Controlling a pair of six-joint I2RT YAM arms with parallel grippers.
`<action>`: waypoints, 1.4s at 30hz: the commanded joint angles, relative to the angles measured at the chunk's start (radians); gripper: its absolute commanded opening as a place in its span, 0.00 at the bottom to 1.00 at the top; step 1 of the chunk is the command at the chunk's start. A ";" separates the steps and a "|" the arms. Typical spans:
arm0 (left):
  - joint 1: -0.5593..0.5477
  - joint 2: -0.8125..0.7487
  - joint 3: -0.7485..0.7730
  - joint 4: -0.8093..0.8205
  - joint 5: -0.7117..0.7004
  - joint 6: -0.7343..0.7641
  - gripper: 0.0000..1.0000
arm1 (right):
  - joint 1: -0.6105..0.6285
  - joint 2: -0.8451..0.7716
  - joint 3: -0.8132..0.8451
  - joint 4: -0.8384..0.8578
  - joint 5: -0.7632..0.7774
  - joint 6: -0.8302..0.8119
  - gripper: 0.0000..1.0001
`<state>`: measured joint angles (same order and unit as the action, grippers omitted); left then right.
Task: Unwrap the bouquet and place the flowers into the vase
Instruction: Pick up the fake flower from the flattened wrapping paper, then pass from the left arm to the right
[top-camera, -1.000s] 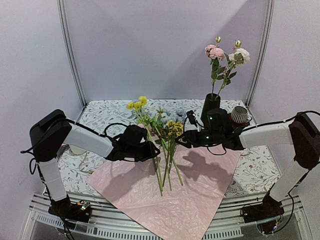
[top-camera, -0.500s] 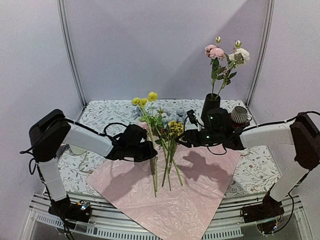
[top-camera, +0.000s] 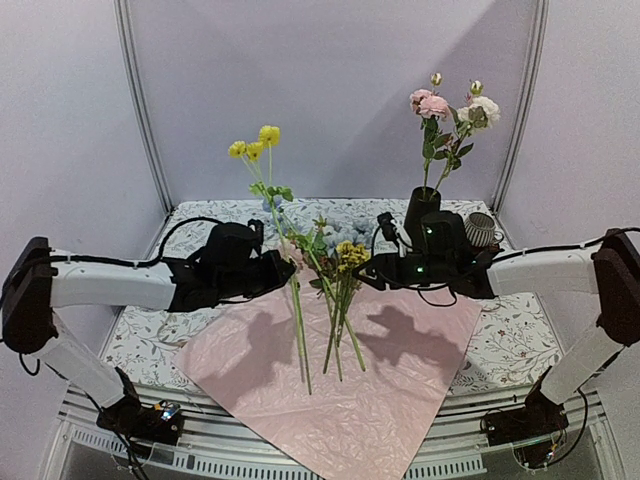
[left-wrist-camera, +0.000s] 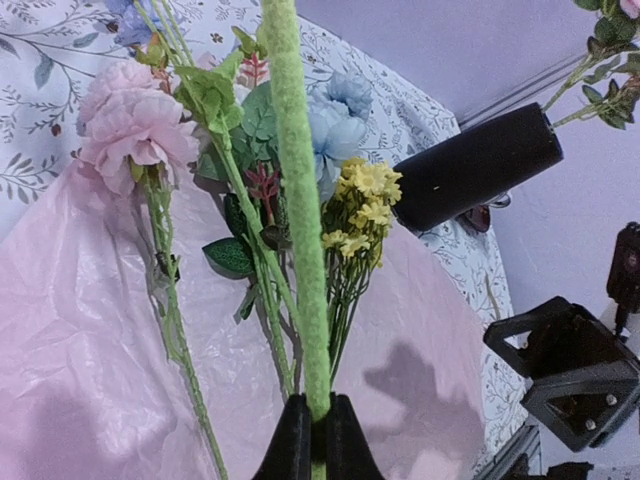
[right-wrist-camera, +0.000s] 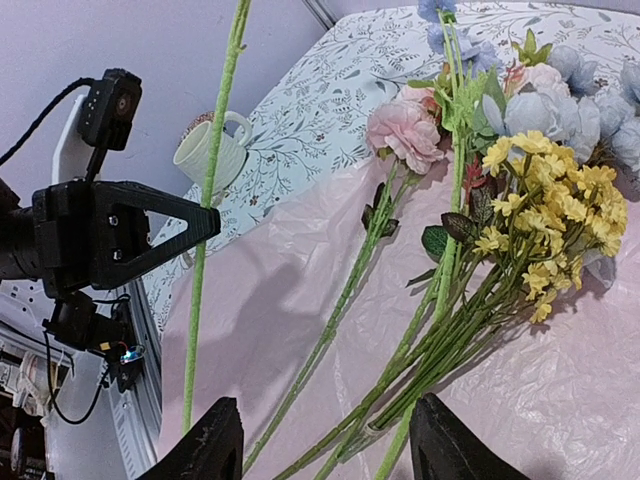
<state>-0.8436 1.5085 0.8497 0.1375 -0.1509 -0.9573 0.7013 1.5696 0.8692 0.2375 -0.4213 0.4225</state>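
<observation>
My left gripper (left-wrist-camera: 318, 440) is shut on the thick green stem (left-wrist-camera: 295, 200) of a yellow flower (top-camera: 255, 143), held nearly upright above the table. Its lower end hangs over the spread pink wrapping paper (top-camera: 400, 400). The other flowers (top-camera: 335, 290) lie loose on that paper: a pink bloom (left-wrist-camera: 130, 120), pale blue blooms (left-wrist-camera: 335, 105) and a yellow cluster (left-wrist-camera: 365, 205). The black vase (top-camera: 420, 215) stands at the back right with pink and cream flowers (top-camera: 450, 110) in it. My right gripper (right-wrist-camera: 330, 440) hovers open over the lying stems, holding nothing.
A ribbed cup on a red saucer (top-camera: 482, 230) stands right of the vase. A white mug (right-wrist-camera: 215, 150) sits on the floral tablecloth (top-camera: 200, 225) at the left, beyond my left arm. Metal posts frame the back wall.
My left gripper has closed on the yellow flower's stem and lifted it up and to the left, away from the pile. The right arm has hardly moved.
</observation>
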 joint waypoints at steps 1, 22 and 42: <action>-0.013 -0.080 -0.065 0.036 -0.057 0.057 0.00 | 0.003 -0.052 -0.016 0.057 -0.023 -0.002 0.59; -0.189 -0.282 -0.314 0.727 0.243 0.538 0.00 | 0.150 -0.104 0.083 0.366 -0.131 -0.019 0.53; -0.238 -0.200 -0.249 0.695 0.270 0.583 0.00 | 0.192 -0.038 0.218 0.358 -0.167 -0.066 0.33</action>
<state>-1.0660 1.3041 0.5697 0.8249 0.1123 -0.4015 0.8841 1.5063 1.0546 0.5884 -0.5716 0.3637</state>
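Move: The left hand already grips the yellow poppy stem clear of the paper; the open right hand waits about 15 cm to its right, level with it. From the right hand that stem is some 15 cm left, at the same height. The small yellow flowers lie about 11 cm ahead, 4 cm left and 10 cm below the right hand; the vase stands some 13 cm ahead and 11 cm right of it. The right hand brings its open fingers around the poppy stem above the left grip, rising some 19 cm while drawing back and left, fingertips tilting up, and then partly narrows them without shutting. The left hand keeps its pinch and carries the stem back and up, about 13 cm each way, and a little right, tipping up some 40 degrees and swinging clockwise. ##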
